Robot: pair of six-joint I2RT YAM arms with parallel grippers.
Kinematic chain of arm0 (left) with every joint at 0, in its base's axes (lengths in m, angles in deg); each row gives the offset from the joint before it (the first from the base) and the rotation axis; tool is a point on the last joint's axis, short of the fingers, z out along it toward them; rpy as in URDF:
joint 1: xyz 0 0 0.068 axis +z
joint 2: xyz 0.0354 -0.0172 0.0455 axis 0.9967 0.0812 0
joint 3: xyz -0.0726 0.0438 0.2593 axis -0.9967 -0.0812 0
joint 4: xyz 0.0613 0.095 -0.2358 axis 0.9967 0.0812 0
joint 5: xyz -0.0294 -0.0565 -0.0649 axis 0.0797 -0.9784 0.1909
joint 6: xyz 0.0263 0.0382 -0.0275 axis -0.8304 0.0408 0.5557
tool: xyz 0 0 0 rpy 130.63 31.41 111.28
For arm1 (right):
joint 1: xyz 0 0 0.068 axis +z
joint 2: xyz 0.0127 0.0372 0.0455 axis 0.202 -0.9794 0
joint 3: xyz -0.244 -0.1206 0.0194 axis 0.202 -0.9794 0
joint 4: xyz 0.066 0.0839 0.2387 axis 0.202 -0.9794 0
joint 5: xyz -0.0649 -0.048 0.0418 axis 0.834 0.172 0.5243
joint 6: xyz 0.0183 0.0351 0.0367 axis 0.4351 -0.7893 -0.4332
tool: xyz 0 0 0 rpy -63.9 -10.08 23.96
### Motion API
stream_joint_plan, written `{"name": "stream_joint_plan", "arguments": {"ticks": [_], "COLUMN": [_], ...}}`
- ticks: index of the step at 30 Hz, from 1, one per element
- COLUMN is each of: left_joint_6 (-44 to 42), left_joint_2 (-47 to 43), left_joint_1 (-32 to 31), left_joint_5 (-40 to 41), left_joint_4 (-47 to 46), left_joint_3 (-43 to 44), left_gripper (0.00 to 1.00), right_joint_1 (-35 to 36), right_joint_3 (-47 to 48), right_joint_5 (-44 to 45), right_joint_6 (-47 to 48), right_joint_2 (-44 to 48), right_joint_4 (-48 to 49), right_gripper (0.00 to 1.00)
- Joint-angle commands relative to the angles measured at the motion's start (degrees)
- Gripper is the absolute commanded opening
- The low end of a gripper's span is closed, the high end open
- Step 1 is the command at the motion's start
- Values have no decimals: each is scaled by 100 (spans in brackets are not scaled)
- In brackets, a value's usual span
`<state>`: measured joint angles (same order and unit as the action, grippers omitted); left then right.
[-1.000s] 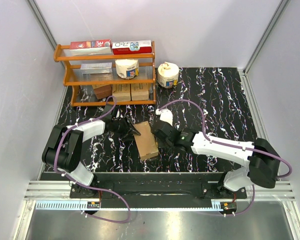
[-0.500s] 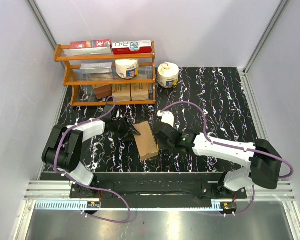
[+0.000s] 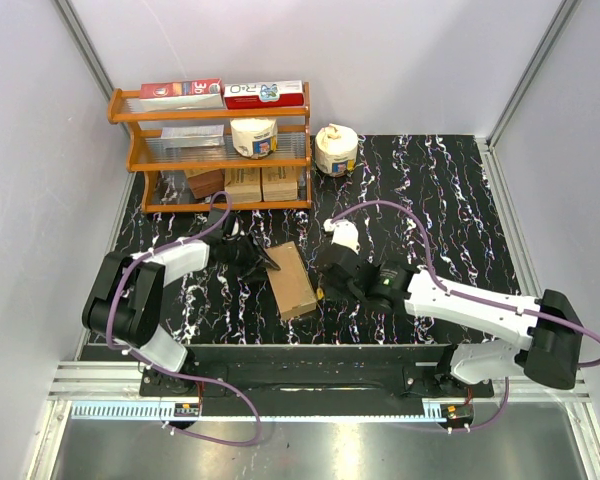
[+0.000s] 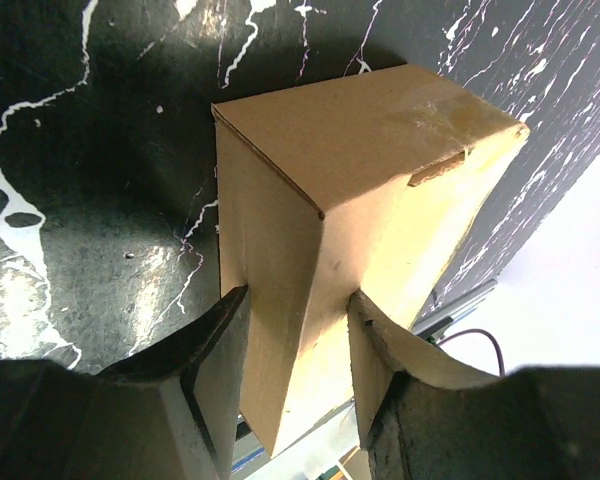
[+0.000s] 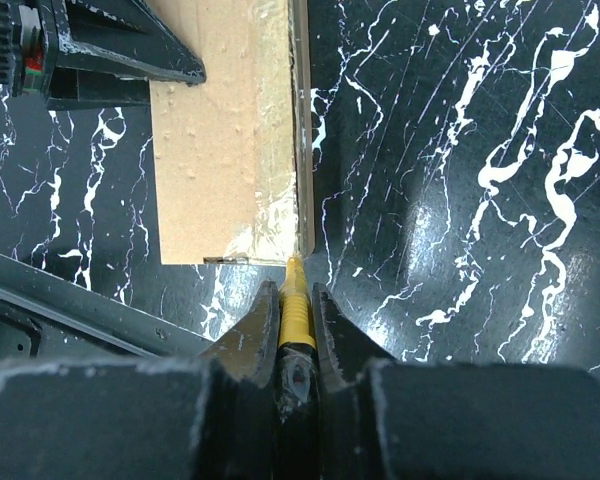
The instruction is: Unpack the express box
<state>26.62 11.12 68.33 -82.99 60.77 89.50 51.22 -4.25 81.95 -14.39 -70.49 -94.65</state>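
The express box, a plain brown oblong carton, lies flat on the black marbled table between the two arms. My left gripper is shut on its far end; in the left wrist view both fingers press the carton's sides. My right gripper is shut on a thin yellow tool. The tool's tip touches the near right corner of the box, at the taped seam along its right edge.
An orange shelf rack at the back left holds red-and-white cartons, a white paper roll and small brown boxes. A white roll stands on the table beside it. A metal rail runs along the near edge.
My right gripper has drawn back toward the near edge with the yellow tool, sliding along the box's right edge to its near corner. The left gripper and box have stayed put.
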Motion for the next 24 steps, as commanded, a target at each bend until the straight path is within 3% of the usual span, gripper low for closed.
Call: {"name": "stream_joint_plan", "arguments": {"ticks": [1, 7, 15, 24], "left_joint_6": [-197, -733, -1155, -1314], "left_joint_2": [-65, -460, -681, -926], "left_joint_1": [67, 40, 49, 49], "left_joint_5": [883, 865, 725, 1076], "left_joint_4": [442, 547, 618, 793], "left_joint_3": [37, 344, 530, 390], "left_gripper": [45, 60, 80, 79], "right_joint_1": [59, 50, -47, -47], "right_joint_3": [34, 165, 429, 1167], "right_joint_5": [129, 735, 710, 693], "right_joint_6": [-114, -122, 61, 747], "right_joint_2": [280, 228, -853, -1732], "right_joint_4": [-107, -186, 94, 481], "right_gripper": [0, 0, 0, 0]}}
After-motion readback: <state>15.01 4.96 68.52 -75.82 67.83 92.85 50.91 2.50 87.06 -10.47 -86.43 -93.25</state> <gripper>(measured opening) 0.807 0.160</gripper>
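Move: The express box lies flat, its middle about 3 cm back and 4 cm to the right of the left gripper, which still straddles the box's left edge, one finger on the top; a small brown carton on the bottom shelf stands some 18 cm straight ahead of that gripper. From the right gripper, already holding the yellow knife, the box's middle is about 7 cm ahead, 7 cm left and 11 cm below. Open the left fingers wide and ease the left gripper off the box edge, a couple of centimetres up and as much to its left, rolling it slightly. With the right hand, keep the knife gripped, swing briefly a little right, then bring it down about 4 cm while going forward and finally left, along to the taped right-hand edge of the box, tilting the wrist some 10 degrees. ##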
